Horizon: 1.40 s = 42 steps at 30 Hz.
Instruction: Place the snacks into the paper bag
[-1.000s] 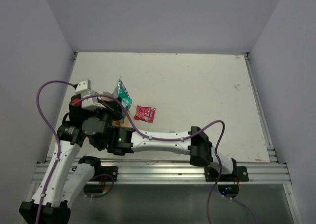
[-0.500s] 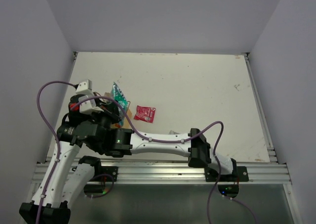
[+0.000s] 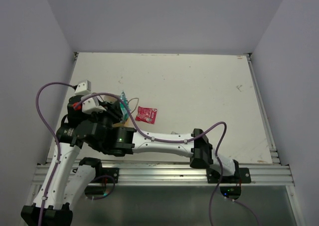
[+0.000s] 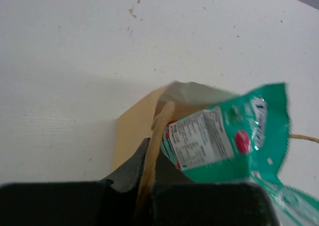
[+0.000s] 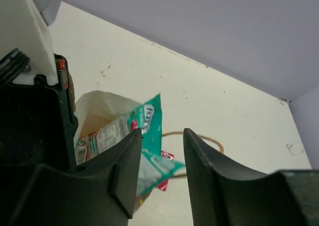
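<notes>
The tan paper bag (image 4: 130, 131) sits at the table's left, its mouth open; a tan bit shows in the top view (image 3: 127, 119). My left gripper (image 4: 152, 162) is shut on the bag's rim. The teal-green bag (image 4: 227, 136) sticks halfway out of the mouth and also shows in the top view (image 3: 123, 103) and the right wrist view (image 5: 148, 122). My right gripper (image 5: 162, 133) is open and empty, its jaws on either side of the teal-green bag's free end. The small red packet (image 3: 146, 114) lies flat just right of the bag. The red-yellow packet is not visible; an edge of the silvery-blue packet shows just behind the right arm.
A thin bag handle loop (image 5: 202, 136) sticks out in the air to the right of the bag. Both arms crowd the near-left corner, the right arm (image 3: 164, 138) stretched across the front edge. Grey walls (image 3: 30, 61) enclose the table on three sides.
The teal-green bag has sunk lower, from held up above the left gripper to partly inside the bag mouth. The right wrist has shifted slightly.
</notes>
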Each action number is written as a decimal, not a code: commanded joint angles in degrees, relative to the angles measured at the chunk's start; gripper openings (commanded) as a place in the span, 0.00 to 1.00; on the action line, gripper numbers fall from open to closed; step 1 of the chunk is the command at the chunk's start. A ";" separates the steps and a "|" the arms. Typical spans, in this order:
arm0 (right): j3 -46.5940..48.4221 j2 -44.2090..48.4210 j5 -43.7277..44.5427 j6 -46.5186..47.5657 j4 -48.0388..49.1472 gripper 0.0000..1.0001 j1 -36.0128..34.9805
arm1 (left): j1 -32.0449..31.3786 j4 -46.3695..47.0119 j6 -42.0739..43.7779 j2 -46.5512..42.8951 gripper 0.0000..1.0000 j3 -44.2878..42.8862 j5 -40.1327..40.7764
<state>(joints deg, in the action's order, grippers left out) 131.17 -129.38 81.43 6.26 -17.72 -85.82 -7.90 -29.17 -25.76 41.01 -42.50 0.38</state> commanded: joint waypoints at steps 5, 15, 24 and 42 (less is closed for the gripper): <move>-0.13 -0.72 -25.26 3.22 6.18 0.76 -3.04 | -2.03 2.71 0.97 1.17 0.00 0.49 -0.03; -17.85 21.77 -25.06 -6.87 3.34 0.81 0.73 | -2.03 2.54 0.80 2.93 0.00 0.66 0.32; -49.95 30.68 -50.28 -25.06 9.89 0.93 18.75 | -2.03 2.63 0.88 4.33 0.00 0.58 0.32; -52.77 15.13 -64.03 -31.05 16.31 0.92 26.49 | -2.03 2.89 1.32 2.93 0.00 0.23 -0.12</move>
<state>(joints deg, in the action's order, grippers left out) 78.98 -113.71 18.37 -22.00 -2.79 -60.12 -9.47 -26.37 -25.32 44.23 -42.37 1.30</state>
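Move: The red packet I go for next lies flat on the table about 15 cm ahead of my right hand, some 9 cm to its right and 31 cm below. The green packet hangs just beyond my part-opened right fingers, about 5 cm ahead, 2 cm left and 7 cm down. The paper bag's middle is roughly 9 cm ahead, 3 cm left and 20 cm down. From my left hand, the red packet is about 10 cm ahead, 15 cm right and 19 cm down. I spread my right fingers nearly fully, leave the green packet and lift about 3 cm clear of the bag. Then I swing right and forward past the bag's right side and drop some 25 cm towards the red packet, edging back left near the end, wrist tipping down about 40 degrees and turning left. My left fingers keep their pinch on the bag's rim. ##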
